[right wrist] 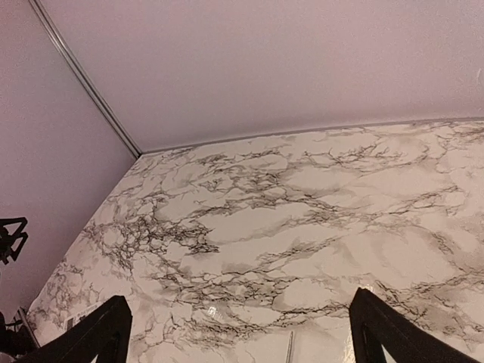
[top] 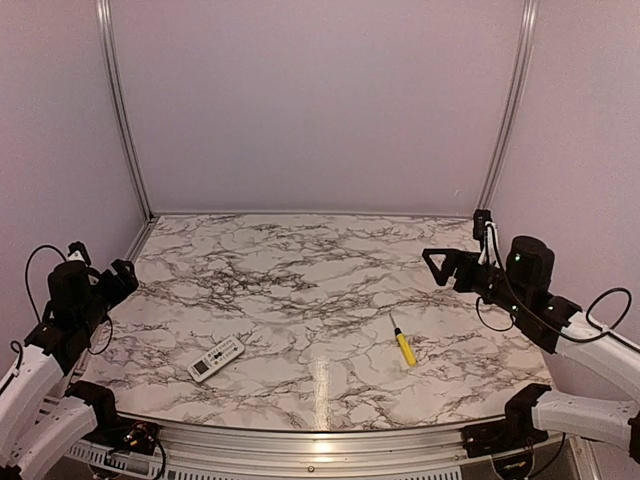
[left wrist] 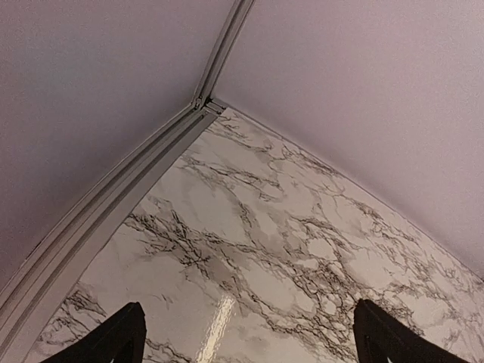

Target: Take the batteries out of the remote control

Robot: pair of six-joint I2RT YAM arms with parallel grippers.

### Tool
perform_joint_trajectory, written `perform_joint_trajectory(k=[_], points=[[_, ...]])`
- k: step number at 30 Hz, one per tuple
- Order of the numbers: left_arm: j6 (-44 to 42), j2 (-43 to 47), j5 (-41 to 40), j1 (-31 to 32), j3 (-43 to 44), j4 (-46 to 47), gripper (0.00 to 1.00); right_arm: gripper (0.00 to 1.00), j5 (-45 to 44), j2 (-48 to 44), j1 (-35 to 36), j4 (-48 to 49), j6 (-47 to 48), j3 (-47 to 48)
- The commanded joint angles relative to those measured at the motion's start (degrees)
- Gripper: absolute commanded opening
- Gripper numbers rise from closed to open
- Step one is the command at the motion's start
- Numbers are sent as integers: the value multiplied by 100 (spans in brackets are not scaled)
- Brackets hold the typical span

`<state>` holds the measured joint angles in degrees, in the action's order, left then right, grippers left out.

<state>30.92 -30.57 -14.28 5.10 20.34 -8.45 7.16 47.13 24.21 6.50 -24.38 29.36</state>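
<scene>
The remote control (top: 216, 358) lies flat on the marble table (top: 300, 280) at the near left, white button side up and angled. The batteries are hidden. My left gripper (top: 100, 265) hovers open at the left edge, behind and to the left of the remote. In the left wrist view its gripper (left wrist: 249, 340) is spread wide over bare marble. My right gripper (top: 460, 245) hangs open above the table's right side, far from the remote. The right wrist view shows the gripper (right wrist: 242, 336) wide apart with nothing between the fingers.
A yellow-handled screwdriver (top: 404, 346) lies on the near right of the table, its metal tip (right wrist: 289, 346) showing low in the right wrist view. Pale walls with aluminium corner posts (top: 122, 110) enclose the table on three sides.
</scene>
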Motion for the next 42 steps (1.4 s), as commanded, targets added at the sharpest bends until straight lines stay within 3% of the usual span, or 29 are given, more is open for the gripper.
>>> perform_joint_trajectory(k=[1, 10, 22, 33, 42], points=[[-149, -436, 262, 455, -144, -106, 99, 99, -500, -156, 536, -904, -152, 280], [-273, -633, 165, 1846, -148, -92, 99, 99, -1028, -442, 1480, -1460, -494, 150], [-4, -1307, -137, 3136, -78, -257, 99, 99, -2206, -451, 3169, -1862, -1271, 5], [349, -1786, -641, 4416, 6, -452, 99, 99, -3232, 186, 4922, -2064, -2043, 44], [710, -2963, -1136, 5310, 340, -561, 99, 99, -3929, 903, 6202, -2309, -2732, 265]])
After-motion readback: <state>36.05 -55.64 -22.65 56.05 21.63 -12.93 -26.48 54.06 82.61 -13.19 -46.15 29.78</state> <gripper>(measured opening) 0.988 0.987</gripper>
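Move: The remote control lies on the table some 19 cm to the right of the left hand and about 4 cm back from it, roughly 17 cm lower. From the right hand, the remote control is about 48 cm to the left, 6 cm back and 23 cm down. The yellow screwdriver lies about 23 cm below the right hand, only about 4 cm back and 2 cm to its left. Towards the remote control the open left hand sweeps right about 20 cm, sinking some 11 cm and drawing back a little, while it swings clockwise and tips downward, ending just above it without a visible touch. The right hand, also open, draws back about 18 cm while going left and down, tipping down and turning counter-clockwise. ##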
